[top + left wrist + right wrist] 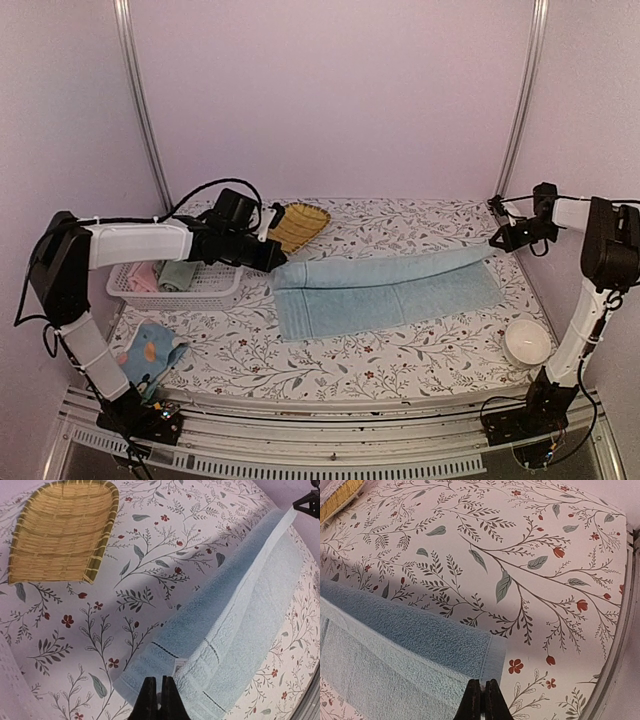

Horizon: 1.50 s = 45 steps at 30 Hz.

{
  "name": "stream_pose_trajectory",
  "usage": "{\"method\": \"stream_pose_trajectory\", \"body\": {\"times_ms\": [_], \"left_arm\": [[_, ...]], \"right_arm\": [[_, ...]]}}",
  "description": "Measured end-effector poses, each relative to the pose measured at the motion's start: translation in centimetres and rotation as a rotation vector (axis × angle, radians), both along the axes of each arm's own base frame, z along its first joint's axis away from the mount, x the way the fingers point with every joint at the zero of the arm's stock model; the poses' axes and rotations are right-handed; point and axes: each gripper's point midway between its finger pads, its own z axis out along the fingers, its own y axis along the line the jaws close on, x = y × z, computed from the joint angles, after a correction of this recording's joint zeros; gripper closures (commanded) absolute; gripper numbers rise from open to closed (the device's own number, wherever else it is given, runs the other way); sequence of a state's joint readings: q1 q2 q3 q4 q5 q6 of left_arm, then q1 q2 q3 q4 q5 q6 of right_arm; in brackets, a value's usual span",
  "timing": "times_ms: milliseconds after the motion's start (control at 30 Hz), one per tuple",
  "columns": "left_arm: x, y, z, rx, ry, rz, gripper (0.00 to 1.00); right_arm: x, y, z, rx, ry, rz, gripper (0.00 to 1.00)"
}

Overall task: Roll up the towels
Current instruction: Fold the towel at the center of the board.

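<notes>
The large plain light-blue towel (390, 295) lies lengthwise across the middle of the flowered table, its far long edge raised and doubled over the rest. My left gripper (272, 262) is shut on the towel's left end; in the left wrist view the gripper (161, 681) pinches the hem of the towel (240, 620). My right gripper (497, 240) is shut on the far right corner, and in the right wrist view the gripper (483, 684) nips the towel (395, 645) at its hem. The small printed towel (150, 355) lies crumpled at the near left, beside the left arm.
A yellow woven tray (298, 225) sits at the back behind my left gripper, also in the left wrist view as the tray (60, 530). A white basket (175, 285) with folded cloths stands at the left. A white bowl (527, 342) sits near the right arm's base.
</notes>
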State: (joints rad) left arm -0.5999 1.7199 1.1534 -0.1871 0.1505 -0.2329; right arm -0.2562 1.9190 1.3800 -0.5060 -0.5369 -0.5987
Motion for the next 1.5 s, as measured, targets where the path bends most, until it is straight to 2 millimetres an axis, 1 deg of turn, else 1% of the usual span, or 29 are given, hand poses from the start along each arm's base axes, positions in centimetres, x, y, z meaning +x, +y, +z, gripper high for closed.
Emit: {"method": "stream_pose_trajectory", "body": {"times_ms": [200,333,467,600,667,767,900,1133,1300,1500], "left_arm": [[-2.2,0.0,-0.8,0.045,0.022,-0.052,1.00],[-3.7,-0.2,-1.6,0.071,0.042,-0.083,1.00],[-4.6,-0.3,-2.5,0.096,0.060,-0.100,1.00],[-4.9,-0.1,-2.9,0.122,0.061,-0.105,1.00],[-5.1,0.0,-3.0,0.135,0.061,-0.107,1.00],[-5.4,0.2,-3.5,0.151,0.066,-0.112,1.00],[-6.0,0.6,-4.4,0.175,0.084,-0.121,1.00],[-6.7,0.3,-4.8,0.173,0.097,-0.149,1.00],[-7.2,0.4,-5.3,0.185,0.110,-0.160,1.00],[-8.0,0.9,-6.3,0.201,0.135,-0.168,1.00]], "right_arm": [[-1.2,-0.5,0.1,-0.006,0.007,-0.018,0.98],[-2.3,-0.3,-0.9,0.001,0.035,-0.019,0.98],[-3.7,0.0,-1.9,0.007,0.066,-0.019,0.98],[-5.2,0.4,-2.2,0.010,0.080,-0.018,0.98],[-5.6,0.5,-2.3,0.010,0.082,-0.015,0.98],[-5.8,0.4,-2.3,0.017,0.083,-0.017,0.98],[-5.9,-0.4,-2.4,0.021,0.086,-0.040,0.98],[-6.2,-0.8,-2.7,0.025,0.092,-0.055,0.98],[-7.8,-0.3,-3.9,0.026,0.122,-0.043,0.98],[-9.1,-0.1,-4.0,0.021,0.126,-0.039,0.98]]}}
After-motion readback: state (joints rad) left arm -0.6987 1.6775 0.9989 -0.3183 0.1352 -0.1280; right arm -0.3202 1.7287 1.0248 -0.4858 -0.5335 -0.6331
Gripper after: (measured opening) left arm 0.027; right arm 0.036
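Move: Behind the left hand, about 14 cm back, 1 cm to its right and 11 cm down, lies the towel's near left corner; the bamboo tray is roughly 26 cm ahead of this hand and 2 cm right, the white basket some 8 cm ahead and 31 cm left. For the right hand, the towel's near right corner is about 12 cm straight back and 8 cm below, with the white bowl roughly 24 cm back and 2 cm right. Drawing back and sinking together, both hands keep their shut pinch on the towel's raised edge and carry it over the lying part towards its near edge. The left goes about 8 cm back and 6 cm down, turning some 10 degrees clockwise with its left side rising; the right goes 9 cm back and 4 cm down, pausing midway and tipping slightly steeper. ##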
